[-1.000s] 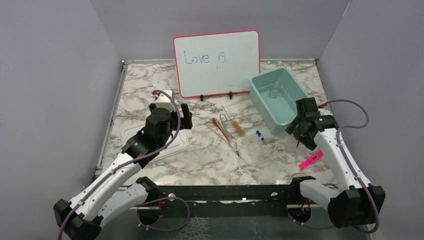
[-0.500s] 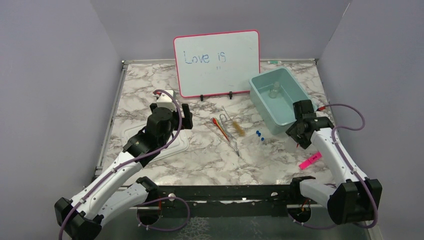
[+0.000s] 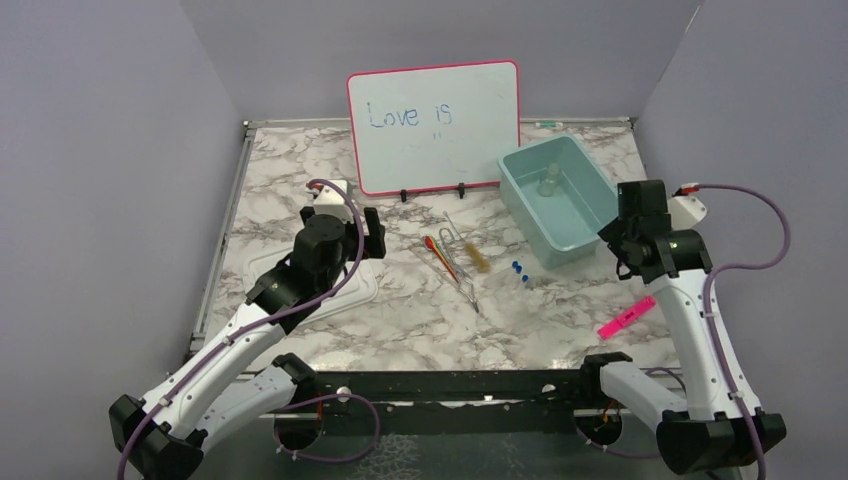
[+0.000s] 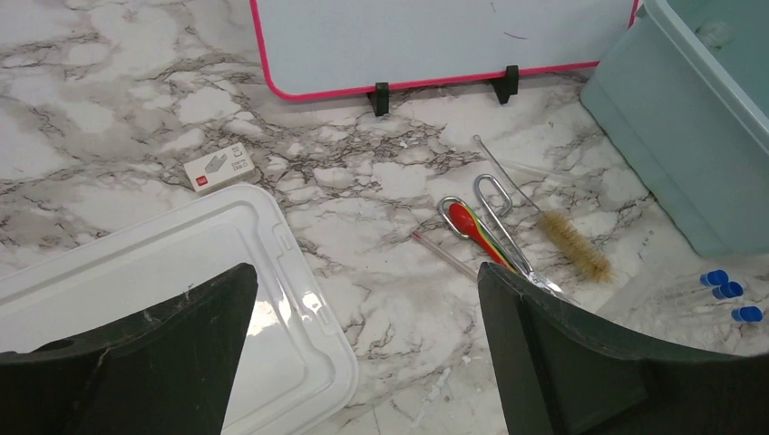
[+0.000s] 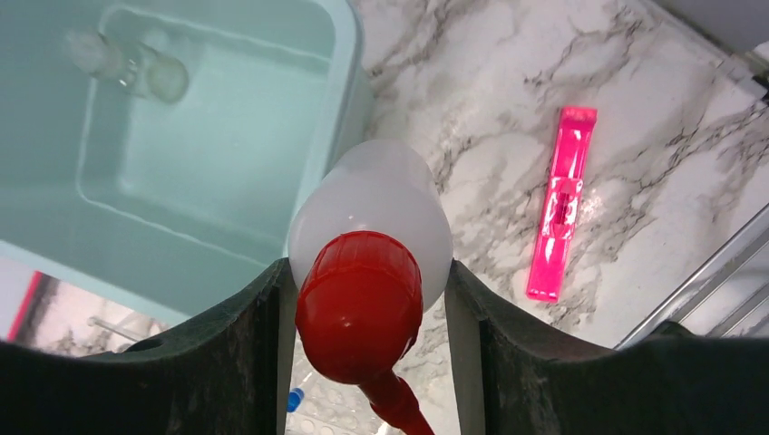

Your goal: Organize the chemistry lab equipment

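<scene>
My right gripper is shut on a white squeeze bottle with a red nozzle cap, held in the air over the near right rim of the teal bin. From above, the right gripper sits just right of the bin. A small clear flask lies inside the bin. My left gripper hangs open over bare marble, beside the white lid. Right of it lie the wire brush, metal tweezers, red and orange sticks and blue-capped tubes.
The pink-framed whiteboard stands at the back. A flat white lid lies under my left arm, with a small white card behind it. A pink marker lies near the table's right front edge.
My right gripper has closed on the squeeze bottle and lifted it up and to the right, turning the wrist. The left arm has not moved.
</scene>
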Action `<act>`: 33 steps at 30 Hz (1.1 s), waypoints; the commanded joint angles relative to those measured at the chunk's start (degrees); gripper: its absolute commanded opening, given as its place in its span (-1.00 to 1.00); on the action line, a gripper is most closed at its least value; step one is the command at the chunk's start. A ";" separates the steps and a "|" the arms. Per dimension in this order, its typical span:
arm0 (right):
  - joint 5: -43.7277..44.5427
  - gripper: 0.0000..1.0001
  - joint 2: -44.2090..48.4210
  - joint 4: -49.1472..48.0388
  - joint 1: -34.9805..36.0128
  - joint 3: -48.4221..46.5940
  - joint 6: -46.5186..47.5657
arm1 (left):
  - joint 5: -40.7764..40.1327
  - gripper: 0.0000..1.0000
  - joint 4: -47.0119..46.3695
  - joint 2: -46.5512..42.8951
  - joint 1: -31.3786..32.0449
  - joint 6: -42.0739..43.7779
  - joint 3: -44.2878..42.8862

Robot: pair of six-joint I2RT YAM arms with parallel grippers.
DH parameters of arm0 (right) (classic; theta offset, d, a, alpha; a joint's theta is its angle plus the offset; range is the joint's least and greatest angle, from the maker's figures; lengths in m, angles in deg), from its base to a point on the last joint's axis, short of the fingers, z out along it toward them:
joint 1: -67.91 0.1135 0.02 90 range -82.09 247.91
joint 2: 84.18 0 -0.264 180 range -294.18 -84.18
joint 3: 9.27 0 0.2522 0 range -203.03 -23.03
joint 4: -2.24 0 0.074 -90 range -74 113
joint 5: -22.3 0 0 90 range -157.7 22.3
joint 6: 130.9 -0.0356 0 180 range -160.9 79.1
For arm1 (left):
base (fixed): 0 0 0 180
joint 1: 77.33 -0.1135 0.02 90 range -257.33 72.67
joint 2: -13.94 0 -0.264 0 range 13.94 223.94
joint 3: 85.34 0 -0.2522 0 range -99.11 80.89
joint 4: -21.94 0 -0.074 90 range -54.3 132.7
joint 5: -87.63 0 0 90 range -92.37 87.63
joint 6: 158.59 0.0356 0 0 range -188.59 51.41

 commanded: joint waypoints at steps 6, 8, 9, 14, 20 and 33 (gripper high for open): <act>0.49 -0.18 -3.09 1.27 -0.31 -17.48 11.84 | 1.28 0.88 -0.95 0.34 -0.26 0.12 -1.31; -3.07 -0.18 -5.60 -0.31 -0.26 -20.78 14.57 | 1.36 0.88 -0.96 0.61 -0.26 0.14 -1.33; -4.63 -0.18 -6.93 -1.04 -0.32 -22.03 15.50 | 1.37 0.88 -0.96 0.75 -0.26 0.14 -1.40; -11.94 -0.18 -14.45 -6.21 -0.28 -23.53 19.07 | 1.28 0.89 -1.17 1.00 -0.27 0.31 -1.25; -14.39 -0.18 -22.63 -13.20 -0.26 -20.67 20.00 | 1.50 0.88 -1.82 1.70 -0.26 0.57 -1.05; -8.64 -0.18 -41.41 -24.51 -0.25 -18.11 17.91 | 1.87 0.88 -2.40 4.03 -0.26 1.11 -0.48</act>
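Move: About 17 cm ahead of the right hand, which already holds the red-capped bottle in the air, and 6 cm to its left is the middle of the bin, 12 cm lower. Inside it, a glass jar lies some 22 cm ahead of the hand and 8 cm left. The pink clip is 7 cm back and 7 cm right; the blue-capped tubes are 15 cm left, 1 cm ahead. From the left hand the bin is roughly 40 cm right, 12 cm ahead and 14 cm below. Carrying the red-capped bottle in an arc over the bin's near rim, the right hand first climbs about 11 cm, swings forward some 17 cm and slightly left, then sinks about 16 cm from the top of the arc to lower the bottle into the bin. On the way the wrist turns about 20 degrees counter-clockwise; the fingers keep their pinch. ##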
